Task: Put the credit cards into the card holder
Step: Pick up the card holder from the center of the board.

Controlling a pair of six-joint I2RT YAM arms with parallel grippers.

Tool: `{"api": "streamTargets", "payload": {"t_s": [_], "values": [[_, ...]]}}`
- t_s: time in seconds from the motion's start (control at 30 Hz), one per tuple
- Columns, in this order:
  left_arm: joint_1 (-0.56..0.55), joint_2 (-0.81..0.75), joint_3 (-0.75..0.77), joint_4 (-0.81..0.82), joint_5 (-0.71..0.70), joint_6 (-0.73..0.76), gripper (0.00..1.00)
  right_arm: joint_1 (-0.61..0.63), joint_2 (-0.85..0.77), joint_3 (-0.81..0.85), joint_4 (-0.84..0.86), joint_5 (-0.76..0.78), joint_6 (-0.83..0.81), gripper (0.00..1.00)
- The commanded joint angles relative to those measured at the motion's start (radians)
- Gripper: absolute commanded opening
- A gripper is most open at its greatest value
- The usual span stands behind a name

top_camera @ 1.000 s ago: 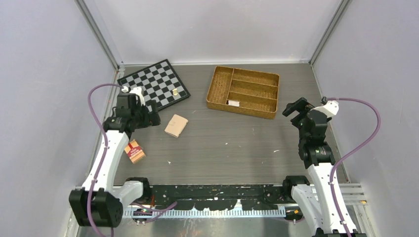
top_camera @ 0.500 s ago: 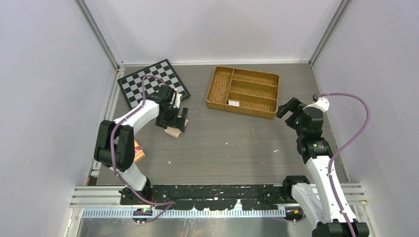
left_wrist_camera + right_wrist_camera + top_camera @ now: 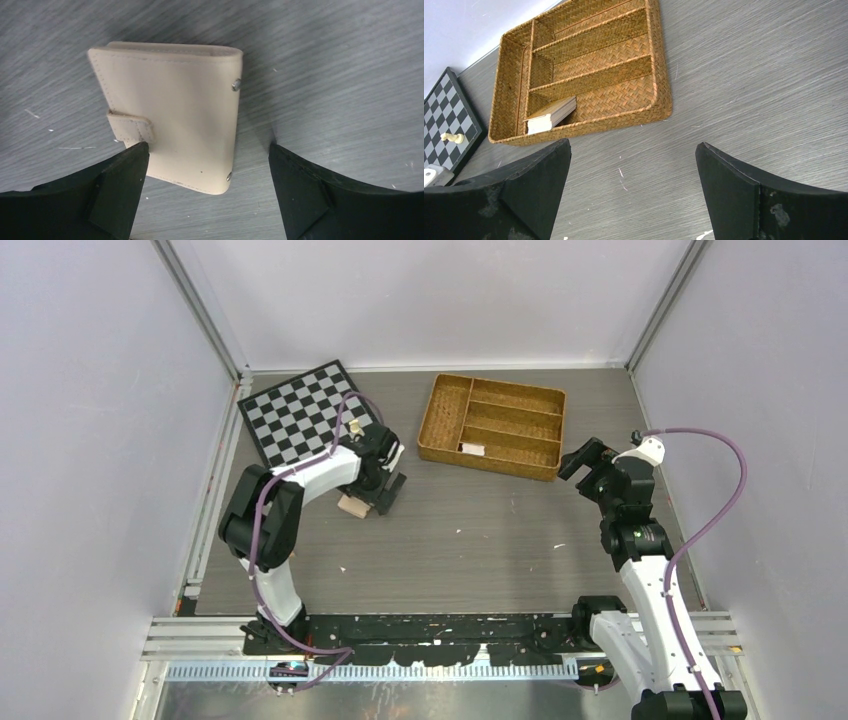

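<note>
The card holder (image 3: 172, 107) is a peach-beige folded wallet, closed by its snap tab (image 3: 131, 127), lying flat on the grey table. In the top view only its left part (image 3: 350, 506) shows beside the left arm. My left gripper (image 3: 207, 150) hangs just over it, open, with the black fingers (image 3: 120, 190) either side of the wallet's near end and nothing gripped. My right gripper (image 3: 633, 150) is open and empty over bare table, at the right in the top view (image 3: 585, 460). The credit cards are out of view.
A woven wicker divided tray (image 3: 497, 383) stands at the back centre, with a small pale stack (image 3: 550, 115) in its front compartment. A chessboard (image 3: 305, 415) lies at the back left, with a pale piece (image 3: 451, 137) on it. Walls close in left and right.
My left arm has swung from the table's left side to over the card holder. The right gripper shifted slightly left, then held still. Both grippers stayed open.
</note>
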Motion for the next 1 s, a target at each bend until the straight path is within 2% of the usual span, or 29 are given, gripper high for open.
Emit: {"api": "streamTargets", "payload": {"t_s": [0.0,0.03,0.2,0.47,0.6,0.67,0.77,0.97], "values": [[-0.001,0.041,0.033,0.021,-0.096,0.019,0.88,-0.004,-0.015,0.038,0.019,-0.004,-0.016,1.00],[-0.008,0.050,0.035,0.020,-0.096,0.022,0.83,-0.003,-0.016,0.039,0.018,-0.003,-0.016,1.00],[-0.044,0.101,0.054,-0.006,-0.171,0.025,0.41,-0.004,-0.021,0.036,0.019,-0.002,-0.017,1.00],[-0.113,0.065,0.032,-0.008,-0.223,0.025,0.02,-0.003,-0.025,0.033,0.018,-0.007,-0.017,1.00],[-0.136,-0.015,0.039,-0.040,-0.211,0.000,0.00,-0.004,-0.019,0.035,0.018,-0.017,-0.016,1.00],[-0.138,-0.083,0.048,-0.053,-0.144,-0.041,0.00,-0.004,-0.014,0.033,0.029,-0.036,-0.014,1.00],[-0.139,-0.201,0.044,-0.029,0.037,-0.121,0.00,-0.004,0.010,0.034,0.051,-0.107,-0.016,1.00],[-0.139,-0.368,-0.025,0.101,0.456,-0.263,0.00,-0.003,0.112,0.057,0.142,-0.487,-0.010,1.00]]}}
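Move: Just under the left hand's open fingers lies the card holder, its middle about 2 cm ahead, 2 cm to the left and 2 cm below. From that hand the chess piece stands some 16 cm ahead and 2 cm left, the chessboard's middle about 18 cm ahead and 12 cm left, and the woven tray about 15 cm ahead and 26 cm right. The right hand has the card holder roughly 41 cm to its left, 2 cm ahead and 19 cm below. Edging forward about 1.5 cm at table height, the left hand shuts its fingers and pinches the card holder near its rear end. It then lifts about 10 cm, swinging right some 7 cm and a little back, rolling about 30 degrees so its left side sinks, with the grip kept. Late on, the open right hand starts left, some 3 cm, turning counter-clockwise. ##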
